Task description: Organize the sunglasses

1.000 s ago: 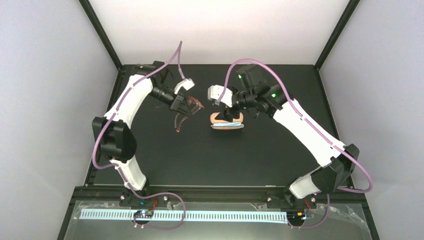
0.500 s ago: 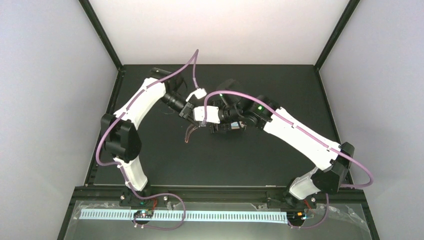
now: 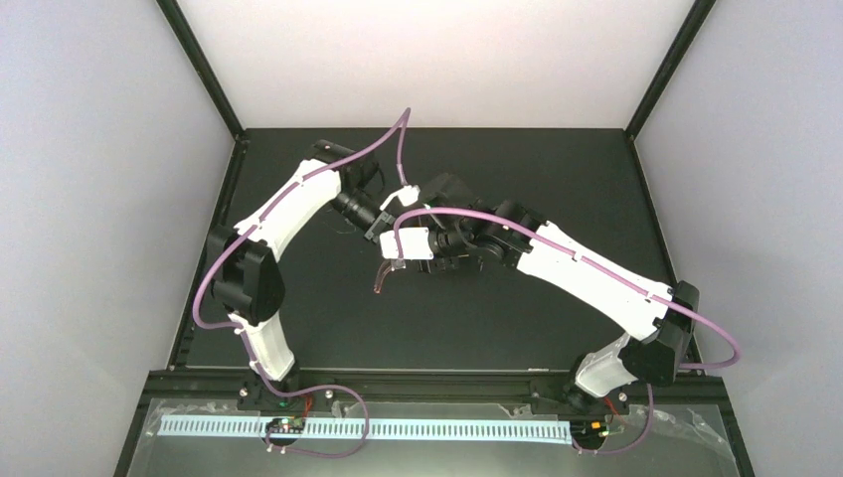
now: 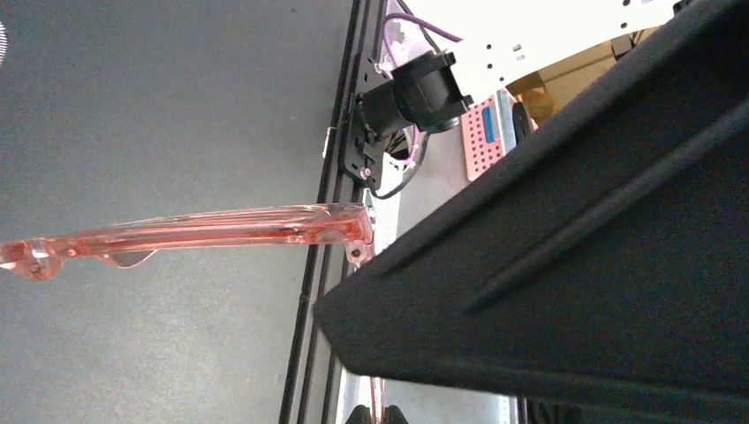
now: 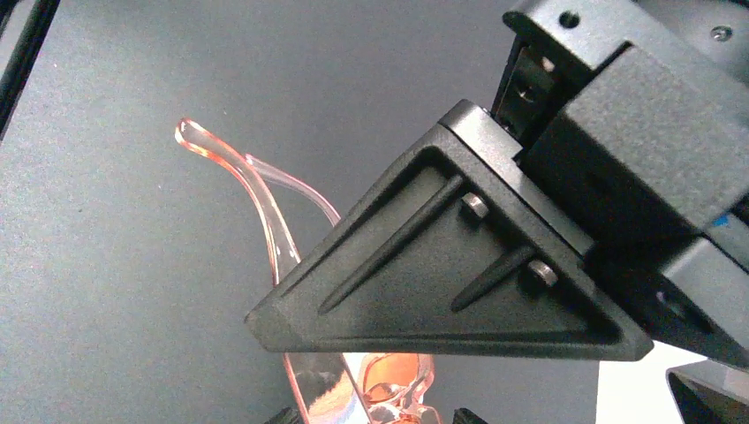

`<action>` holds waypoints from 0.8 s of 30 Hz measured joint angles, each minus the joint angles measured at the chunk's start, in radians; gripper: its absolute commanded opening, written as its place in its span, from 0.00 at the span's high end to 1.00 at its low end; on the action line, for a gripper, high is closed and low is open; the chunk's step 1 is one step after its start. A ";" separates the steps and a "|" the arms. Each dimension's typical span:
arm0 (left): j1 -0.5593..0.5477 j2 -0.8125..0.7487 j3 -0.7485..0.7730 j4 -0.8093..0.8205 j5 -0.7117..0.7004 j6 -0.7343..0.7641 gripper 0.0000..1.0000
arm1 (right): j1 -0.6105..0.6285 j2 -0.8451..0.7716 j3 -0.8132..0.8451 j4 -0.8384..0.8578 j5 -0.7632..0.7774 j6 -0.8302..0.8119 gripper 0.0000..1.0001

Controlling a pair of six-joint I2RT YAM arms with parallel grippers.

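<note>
The sunglasses (image 3: pixel 383 279) have a translucent reddish frame and hang above the black table near its middle. My left gripper (image 3: pixel 386 231) is shut on one thin temple arm, seen between its fingertips (image 4: pixel 375 415). The front frame stretches out to the left in the left wrist view. My right gripper (image 3: pixel 400 260) has reached across from the right. Its jaws (image 5: pixel 373 415) stand apart around the front of the sunglasses (image 5: pixel 397 380). A black finger of the left gripper (image 5: pixel 442 265) fills much of the right wrist view, with a curved temple tip (image 5: pixel 252 181) showing behind it.
Both arms cross closely over the middle of the black table (image 3: pixel 328 318), the right forearm (image 3: pixel 587 278) lying diagonally across it. Black frame posts (image 3: pixel 199 65) (image 3: pixel 671 65) stand at the rear corners. The table's front rail (image 4: pixel 309 353) runs below the sunglasses in the left wrist view.
The left gripper carried the sunglasses right and nearer. The right arm swung left from the brown case to the sunglasses, and its jaws narrowed around the front.
</note>
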 measured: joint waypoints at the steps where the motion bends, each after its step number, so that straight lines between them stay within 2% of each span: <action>1: -0.004 0.000 0.000 0.000 0.000 0.000 0.98 | 0.002 0.000 -0.003 0.002 0.008 -0.002 0.55; 7: -0.014 0.000 -0.002 -0.001 0.001 -0.001 0.98 | 0.016 0.002 -0.037 0.002 0.042 -0.012 0.56; 16: -0.024 0.000 -0.003 -0.001 0.001 -0.003 0.98 | 0.029 0.014 -0.058 0.012 0.060 -0.018 0.68; 24: -0.025 0.000 -0.003 -0.001 0.000 -0.006 0.95 | 0.036 0.014 -0.093 0.043 0.092 -0.020 0.75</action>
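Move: The sunglasses hang in the closed left fingers, which grip them along a temple. Their middle is about 3 cm to the left hand's right and 2 cm lower, level with it front to back. From the half-open right hand, their middle is roughly 5 cm below and 1 cm to the left, with the lens frame under the fingers and the temple tips trailing left and back. The arms hide whatever lies below. The sunglasses stay in the left hand's grip, which shifts back by less than a centimetre. The right hand sinks nearly straight down onto their lens-frame end, about 3.5 cm, tipping its fingers some 5 degrees steeper. As it sinks, its fingers close from about half open to roughly a quarter; whether they touch the frame can't be seen. ##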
